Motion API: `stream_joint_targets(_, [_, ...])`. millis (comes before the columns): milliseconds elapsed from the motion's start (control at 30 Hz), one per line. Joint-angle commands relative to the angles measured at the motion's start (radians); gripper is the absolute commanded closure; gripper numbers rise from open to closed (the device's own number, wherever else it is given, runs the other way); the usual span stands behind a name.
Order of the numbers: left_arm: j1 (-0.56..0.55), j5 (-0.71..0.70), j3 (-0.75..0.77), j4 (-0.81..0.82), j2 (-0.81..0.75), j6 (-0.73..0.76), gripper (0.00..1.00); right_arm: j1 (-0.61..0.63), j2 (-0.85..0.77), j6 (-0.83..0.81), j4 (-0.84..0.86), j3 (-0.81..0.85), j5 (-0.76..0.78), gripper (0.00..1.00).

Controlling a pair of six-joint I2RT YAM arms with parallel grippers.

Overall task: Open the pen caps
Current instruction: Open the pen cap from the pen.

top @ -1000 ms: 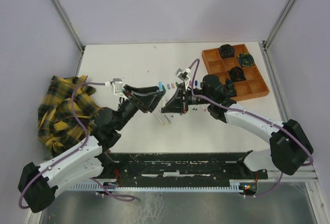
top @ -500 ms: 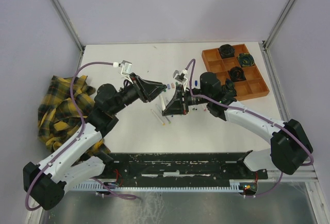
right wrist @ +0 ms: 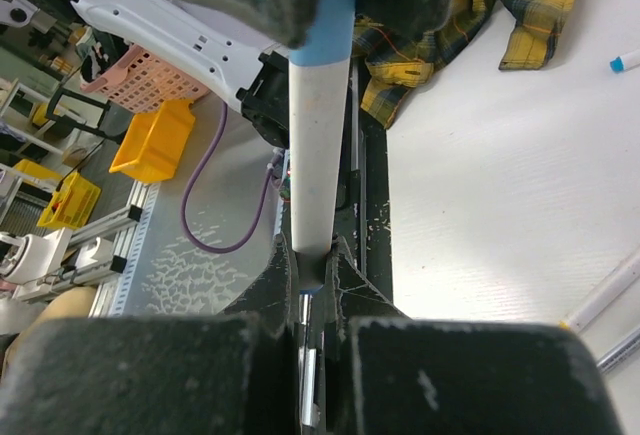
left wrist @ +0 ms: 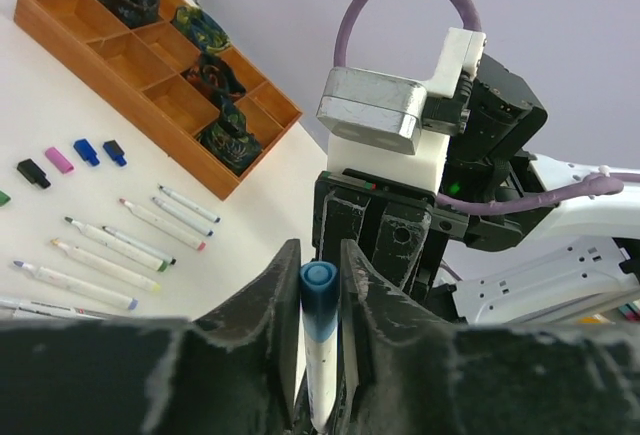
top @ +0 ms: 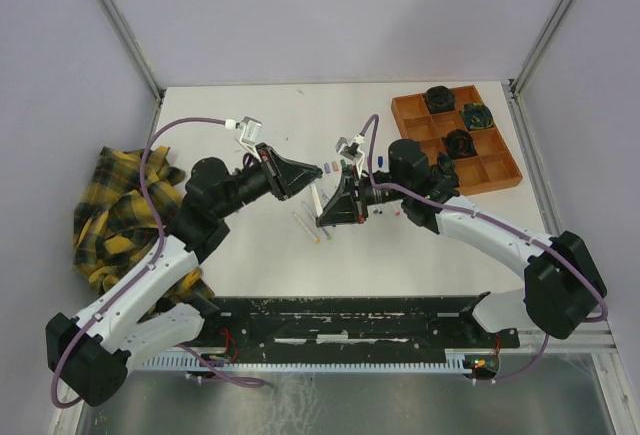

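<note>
A white pen (top: 316,198) is held up over the middle of the table between both arms. My right gripper (top: 322,217) (right wrist: 312,255) is shut on the barrel's (right wrist: 312,155) lower end. My left gripper (top: 316,179) (left wrist: 320,255) has its jaws pressed on both sides of the pen's blue cap (left wrist: 319,300) (right wrist: 325,30). Loose pen caps lie on the table: black (left wrist: 32,172), pink (left wrist: 59,160) and two blue (left wrist: 86,151). Several uncapped pens (left wrist: 160,223) lie beside them.
An orange compartment tray (top: 490,170) (left wrist: 70,30) with black round objects stands at the back right. A yellow plaid cloth (top: 120,210) is bunched at the left edge. More pens (top: 305,225) lie under the grippers.
My left gripper has turned a little beside the pen in my right gripper and closed round its blue cap. The right arm has barely moved.
</note>
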Motion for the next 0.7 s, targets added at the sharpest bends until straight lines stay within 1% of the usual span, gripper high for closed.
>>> stream_joint_targets(0, [0.009,0.074,0.055,0.007,0.007,0.044,0.8,-0.01,0.019,0.028,0.06,0.046,-0.016,1.0])
stream_joint_targets(67, [0.019,0.076,0.074,0.001,0.013,0.054,0.95,-0.01,0.033,0.039,0.062,0.049,-0.027,1.0])
stream_joint_targets(100, [0.029,0.074,0.088,-0.002,0.017,0.061,0.97,-0.01,0.042,0.045,0.063,0.049,-0.032,1.0])
stream_joint_targets(200, [0.071,0.044,0.149,-0.003,0.04,0.105,0.97,-0.008,0.077,0.073,0.086,0.046,-0.051,1.0])
stream_joint_targets(267, [0.135,0.026,0.2,0.012,0.068,0.112,0.97,-0.004,0.116,0.096,0.115,0.038,-0.064,1.0])
stream_joint_targets(333, [0.234,0.057,0.253,0.078,0.113,0.062,0.97,0.003,0.151,0.11,0.133,0.033,-0.073,1.0])
stream_joint_targets(400, [0.352,0.101,0.29,0.169,0.163,-0.022,0.97,0.01,0.178,0.107,0.128,0.033,-0.076,1.0])
stream_joint_targets(467, [0.421,0.128,0.313,0.245,0.206,-0.098,0.97,0.015,0.194,0.098,0.121,0.034,-0.075,1.0])
stream_joint_targets(567, [0.469,0.133,0.312,0.301,0.237,-0.148,0.97,0.024,0.206,0.05,0.063,0.045,-0.064,1.0])
stream_joint_targets(667, [0.488,0.119,0.275,0.306,0.237,-0.149,0.97,0.032,0.22,0.007,-0.001,0.061,-0.036,1.0])
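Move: The blue cap already sits between the left hand's parted fingers, practically at their middle, with the pen below it in the right hand's grip. From the right hand the cap is about 8 cm up, 5 cm ahead and 1 cm to the left. Around 30 cm below the left hand, the nearest bare pen lies some 4 cm ahead and 4 cm left, and the row of loose caps about 22 cm ahead and 2 cm right. The blue cap is pinched as the left fingers close, then pulled forward firmly enough to draw the pen-holding right hand along about 4 cm. The left hand then sweeps forward, left and up, ending some 14 cm ahead of its start, turning about 20 degrees counter-clockwise. The right hand, still gripping the pen, sinks 5 cm and eases back a little. ##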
